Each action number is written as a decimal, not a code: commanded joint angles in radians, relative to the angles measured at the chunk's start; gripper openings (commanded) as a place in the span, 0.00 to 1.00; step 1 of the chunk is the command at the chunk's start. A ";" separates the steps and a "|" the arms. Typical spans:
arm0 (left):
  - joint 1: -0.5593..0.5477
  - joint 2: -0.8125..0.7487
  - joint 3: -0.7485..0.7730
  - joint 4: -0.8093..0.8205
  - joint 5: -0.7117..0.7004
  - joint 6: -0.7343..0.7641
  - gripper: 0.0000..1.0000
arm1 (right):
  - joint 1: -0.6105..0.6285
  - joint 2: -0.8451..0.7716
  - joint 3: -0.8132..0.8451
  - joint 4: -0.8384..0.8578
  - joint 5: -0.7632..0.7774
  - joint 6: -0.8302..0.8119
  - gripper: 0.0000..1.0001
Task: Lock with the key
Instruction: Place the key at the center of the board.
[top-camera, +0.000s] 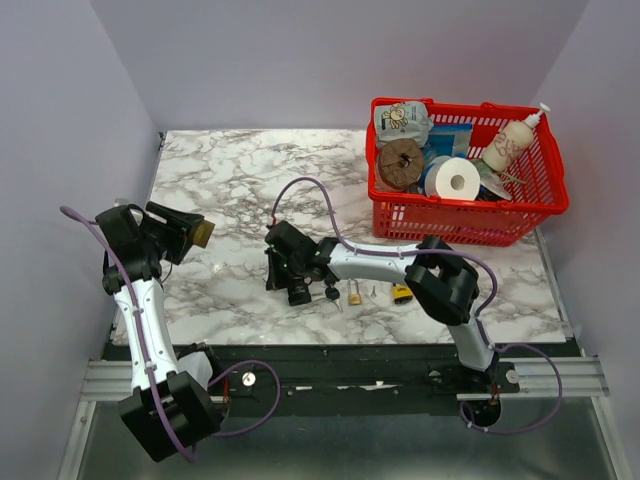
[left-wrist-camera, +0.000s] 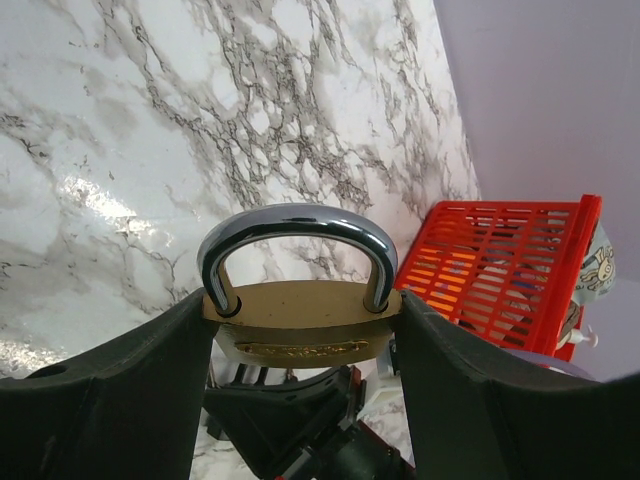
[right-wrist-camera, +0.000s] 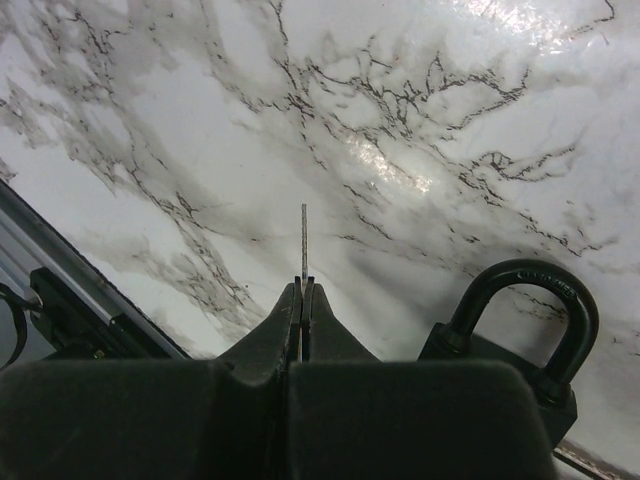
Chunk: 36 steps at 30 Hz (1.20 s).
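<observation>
A brass padlock (left-wrist-camera: 300, 325) with a steel shackle (left-wrist-camera: 295, 222) is clamped by its sides between the fingers of my left gripper (left-wrist-camera: 300, 335), held above the left of the marble table (top-camera: 240, 180). Both shackle legs sit in the body. In the top view the padlock (top-camera: 204, 233) shows at the left gripper (top-camera: 198, 232) tip. My right gripper (right-wrist-camera: 303, 292) is shut on a thin key (right-wrist-camera: 304, 240), whose blade sticks out edge-on over the table. In the top view the right gripper (top-camera: 274, 266) is near table centre, pointing left towards the left arm.
A black padlock (right-wrist-camera: 520, 335) lies just right of the right fingers. A small brass padlock (top-camera: 354, 296) and a yellow item (top-camera: 401, 292) lie by the right arm. A red basket (top-camera: 455, 215) of assorted items stands at the back right.
</observation>
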<state>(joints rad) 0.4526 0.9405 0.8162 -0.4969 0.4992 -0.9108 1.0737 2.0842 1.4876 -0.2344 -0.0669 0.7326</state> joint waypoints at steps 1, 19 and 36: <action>0.008 -0.019 0.000 0.052 0.052 0.006 0.00 | 0.005 0.034 0.025 -0.032 0.038 0.051 0.01; 0.008 0.095 0.107 -0.061 0.036 0.217 0.00 | 0.023 0.088 0.063 -0.118 0.041 0.128 0.23; -0.113 0.342 0.215 -0.416 0.049 0.679 0.00 | 0.060 -0.071 0.033 -0.051 0.038 0.012 0.57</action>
<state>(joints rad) 0.4107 1.2201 0.9939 -0.7959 0.5110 -0.3820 1.1213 2.1258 1.5272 -0.3359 -0.0235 0.8291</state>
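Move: The right hand, with the key pinched, hangs over its laying spot on the marble board: nearly straight below, perhaps 1 cm back and 4 cm down. The black padlock lies about 6 cm to the hand's right and 1 cm ahead, the black-headed keys some 13 cm right, level with it, both about 3 to 4 cm lower. From the left hand the laying spot is roughly 13 cm right, 7 cm back and 20 cm below. Straight down about 3 cm goes the right hand, bringing the pinched key to the marble left of the black padlock; its fingers then open and let go, and it eases back some 2 cm, rising slightly. The left hand keeps its grip on the brass padlock, sinking about 5 cm, mostly late, while tipping down and swinging clockwise. ##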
